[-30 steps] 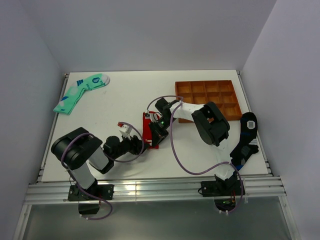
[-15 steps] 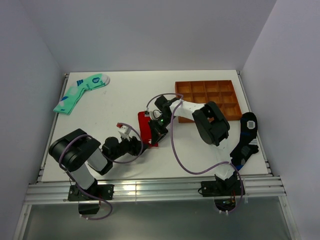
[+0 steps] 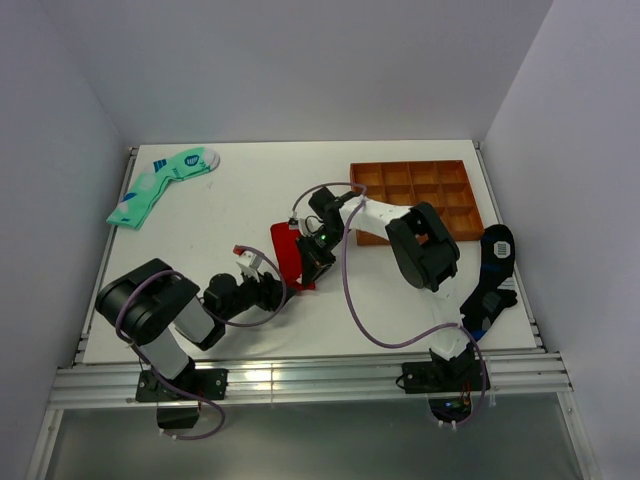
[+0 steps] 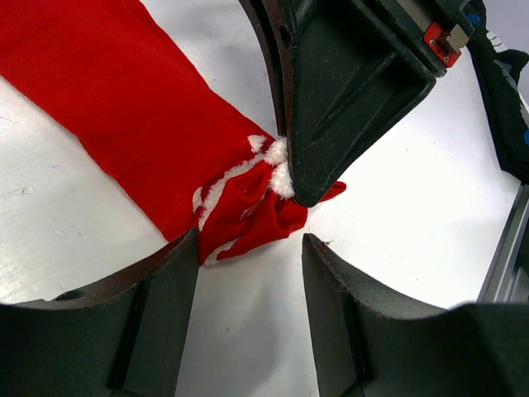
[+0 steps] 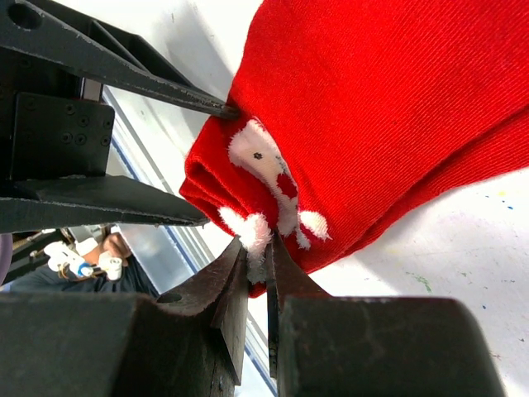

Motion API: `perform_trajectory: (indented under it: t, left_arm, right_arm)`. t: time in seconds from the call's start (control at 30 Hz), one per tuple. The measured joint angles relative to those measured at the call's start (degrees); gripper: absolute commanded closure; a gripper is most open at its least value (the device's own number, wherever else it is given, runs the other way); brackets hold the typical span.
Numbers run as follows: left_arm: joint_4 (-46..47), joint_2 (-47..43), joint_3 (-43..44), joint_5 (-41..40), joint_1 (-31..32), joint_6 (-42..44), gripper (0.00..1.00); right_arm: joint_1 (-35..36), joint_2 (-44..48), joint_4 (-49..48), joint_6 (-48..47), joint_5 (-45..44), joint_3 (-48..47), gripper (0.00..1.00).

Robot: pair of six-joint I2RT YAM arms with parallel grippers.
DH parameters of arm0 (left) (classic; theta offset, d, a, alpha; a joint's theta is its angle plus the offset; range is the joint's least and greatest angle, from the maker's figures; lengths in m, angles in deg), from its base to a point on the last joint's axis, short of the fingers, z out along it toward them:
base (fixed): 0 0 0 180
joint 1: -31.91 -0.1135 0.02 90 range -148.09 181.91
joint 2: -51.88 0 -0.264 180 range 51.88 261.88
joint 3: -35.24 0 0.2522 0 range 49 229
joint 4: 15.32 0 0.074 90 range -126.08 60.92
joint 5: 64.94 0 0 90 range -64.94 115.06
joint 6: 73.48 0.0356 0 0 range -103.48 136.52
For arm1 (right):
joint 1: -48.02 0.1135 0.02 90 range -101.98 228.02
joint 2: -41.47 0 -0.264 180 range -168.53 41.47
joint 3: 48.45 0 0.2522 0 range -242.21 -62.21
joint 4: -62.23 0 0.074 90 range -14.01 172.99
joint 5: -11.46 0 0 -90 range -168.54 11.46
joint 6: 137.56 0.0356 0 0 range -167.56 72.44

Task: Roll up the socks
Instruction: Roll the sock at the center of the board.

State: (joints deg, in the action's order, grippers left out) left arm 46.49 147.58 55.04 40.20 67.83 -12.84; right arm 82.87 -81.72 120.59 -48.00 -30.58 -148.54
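Note:
The red socks [image 3: 286, 252] lie at mid-table, folded over at their near end, with a white figure mark [image 5: 263, 161] by the fold. My right gripper [image 5: 258, 258] is shut on the white fuzzy trim at that end; in the top view it [image 3: 314, 268] sits on the socks' right edge. My left gripper [image 4: 250, 258] is open and low over the table, its fingertips at the bunched end [image 4: 248, 211], with its edge between them. In the top view it [image 3: 282, 291] is just left of and below the socks.
A brown compartment tray [image 3: 415, 190] stands at the back right. A mint-green sock [image 3: 160, 186] lies at the back left. A black patterned sock [image 3: 494, 268] lies by the right edge. The right arm's purple cable [image 3: 352, 300] loops over the table.
The red socks have shifted and spread a little to the left and back, drawn by the right gripper. The left jaws have narrowed slightly.

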Motion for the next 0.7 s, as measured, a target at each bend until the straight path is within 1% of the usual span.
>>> perform_trajectory:
  t: [0.13,0.37,0.47,0.57,0.6,0.67,0.7]
  left_arm:
    - [-0.5,0.0,0.4,0.0,0.0,0.1,0.48]
    - [-1.1,0.0,0.9,-0.2,0.0,0.2,0.53]
    - [-1.4,0.0,1.2,-0.5,0.0,0.2,0.57]
    - [-1.6,0.0,1.5,-0.7,0.0,0.2,0.66]
    - [-1.7,0.0,1.6,-0.9,0.0,0.2,0.72]
    - [-2.2,0.0,1.8,-1.1,0.0,0.2,0.78]
    - [-2.5,0.0,1.9,-1.1,0.0,0.2,0.84]
  right_arm:
    - [0.0,0.0,0.0,0.0,-0.1,0.0,1.0]
    - [0.0,0.0,0.0,0.0,-0.2,0.0,1.0]
    - [0.0,0.0,0.0,0.0,-0.2,0.0,1.0]
    - [0.0,0.0,-0.1,0.0,-0.2,0.0,1.0]
    - [0.0,0.0,-0.2,0.0,-0.2,0.0,1.0]
    - [0.0,0.0,-0.5,0.0,-0.2,0.1,1.0]
    - [0.1,0.0,-0.5,0.0,-0.2,0.2,1.0]
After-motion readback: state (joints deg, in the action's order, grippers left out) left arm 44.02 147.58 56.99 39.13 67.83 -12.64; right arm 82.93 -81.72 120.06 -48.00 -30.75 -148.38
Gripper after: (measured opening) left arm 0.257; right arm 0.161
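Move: The folded, bear-faced end of the red sock sits right at my open left fingers, its middle some 1 cm ahead, 1 cm to the right and 1 cm lower. My right fingertips, already pinching that fold, are about 2 cm ahead and 3 cm to the right of my left hand. The sock's flat part runs forward, its middle roughly 9 cm ahead, level sideways. From my right hand the folded end is about 1 cm back and 1 cm left. I close my left fingers from a bit over half open to about a quarter, pinching the near side of the folded sock end between the pads while easing the hand forward about 1 cm into the fold. My right hand stays where it is and keeps its pinch on the same fold, and neither wrist turns. ##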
